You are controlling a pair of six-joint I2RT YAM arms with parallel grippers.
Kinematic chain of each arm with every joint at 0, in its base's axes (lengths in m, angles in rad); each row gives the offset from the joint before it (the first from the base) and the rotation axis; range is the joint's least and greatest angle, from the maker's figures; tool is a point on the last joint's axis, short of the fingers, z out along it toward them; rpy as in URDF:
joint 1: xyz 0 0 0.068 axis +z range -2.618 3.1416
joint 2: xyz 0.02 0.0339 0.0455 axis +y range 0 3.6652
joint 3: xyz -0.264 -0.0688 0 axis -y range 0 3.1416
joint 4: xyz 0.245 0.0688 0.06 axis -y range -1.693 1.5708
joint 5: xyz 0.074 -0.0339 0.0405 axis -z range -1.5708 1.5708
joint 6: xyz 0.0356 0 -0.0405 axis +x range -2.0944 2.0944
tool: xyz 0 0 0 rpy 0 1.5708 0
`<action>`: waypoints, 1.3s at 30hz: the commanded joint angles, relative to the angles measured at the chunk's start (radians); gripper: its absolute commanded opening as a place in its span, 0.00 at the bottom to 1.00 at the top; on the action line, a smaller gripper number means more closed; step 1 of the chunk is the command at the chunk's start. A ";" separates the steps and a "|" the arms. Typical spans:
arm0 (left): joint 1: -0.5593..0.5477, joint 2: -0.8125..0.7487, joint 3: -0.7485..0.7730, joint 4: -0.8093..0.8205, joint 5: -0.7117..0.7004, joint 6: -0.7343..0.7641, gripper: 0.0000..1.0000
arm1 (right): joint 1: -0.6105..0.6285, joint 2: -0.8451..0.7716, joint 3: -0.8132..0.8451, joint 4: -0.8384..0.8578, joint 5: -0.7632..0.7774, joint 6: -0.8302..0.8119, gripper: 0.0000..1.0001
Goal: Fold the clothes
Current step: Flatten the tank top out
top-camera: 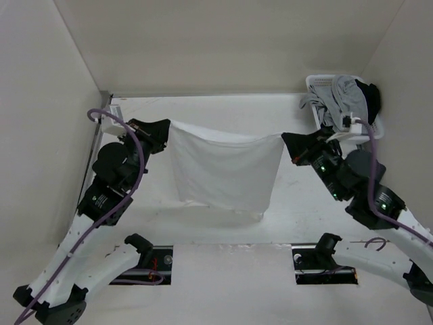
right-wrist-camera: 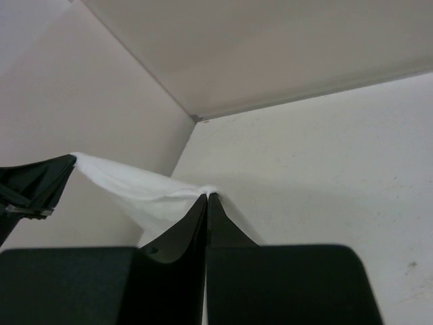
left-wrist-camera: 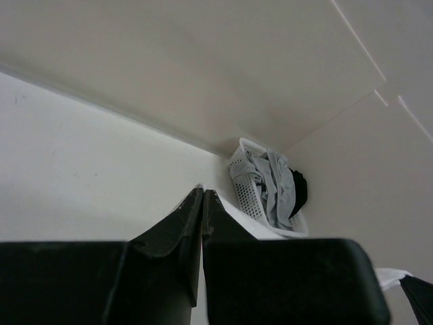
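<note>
The clothes, one plain white garment (top-camera: 223, 169), hang stretched in the air between my two grippers, the lower edge reaching down toward the white table (top-camera: 223, 223). My left gripper (top-camera: 164, 131) is shut on the garment's upper left corner; in the left wrist view its jaws (left-wrist-camera: 203, 193) are pressed together and a strip of white cloth (left-wrist-camera: 243, 220) runs off to the right. My right gripper (top-camera: 287, 140) is shut on the upper right corner. From its pinched fingertips (right-wrist-camera: 208, 196) the cloth (right-wrist-camera: 135, 189) stretches left to the other gripper (right-wrist-camera: 37, 183).
A white slatted basket (top-camera: 342, 101) holding grey and black clothes stands at the back right corner, close behind the right arm; it also shows as the basket (left-wrist-camera: 254, 193) in the left wrist view. Walls close in the table at the back and left.
</note>
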 commanded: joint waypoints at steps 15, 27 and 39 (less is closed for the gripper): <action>0.324 0.515 0.290 0.234 0.257 -0.107 0.01 | -0.519 0.578 0.427 0.156 -0.451 -0.030 0.00; 0.273 0.456 0.034 0.319 0.248 -0.119 0.01 | -0.519 0.429 0.112 0.211 -0.451 0.014 0.00; 0.302 0.101 -0.681 0.317 0.306 -0.137 0.01 | -0.409 0.129 -0.695 0.374 -0.442 0.191 0.00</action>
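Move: The tank top hangs by its hem between the closed hands, its middle some 15 cm below them, about 15 cm to the left hand's right and 7 cm back. It is headed for the bare table patch about 17 cm ahead of the left hand, 15 cm to its right and 41 cm down; from the right hand, 21 cm ahead, 16 cm left and 42 cm down. The basket stands about 28 cm ahead and 27 cm right of the right hand, some 36 cm lower. The tank top, still pinched at both hem corners, is flung out over the table: both arms sweep forward nearly 20 cm while dipping, flick up about 10 cm, then plunge some 30 cm while drawing back towards the bases. The hands keep their spacing and grip, and the fingers end tipped about 30 degrees further down. ##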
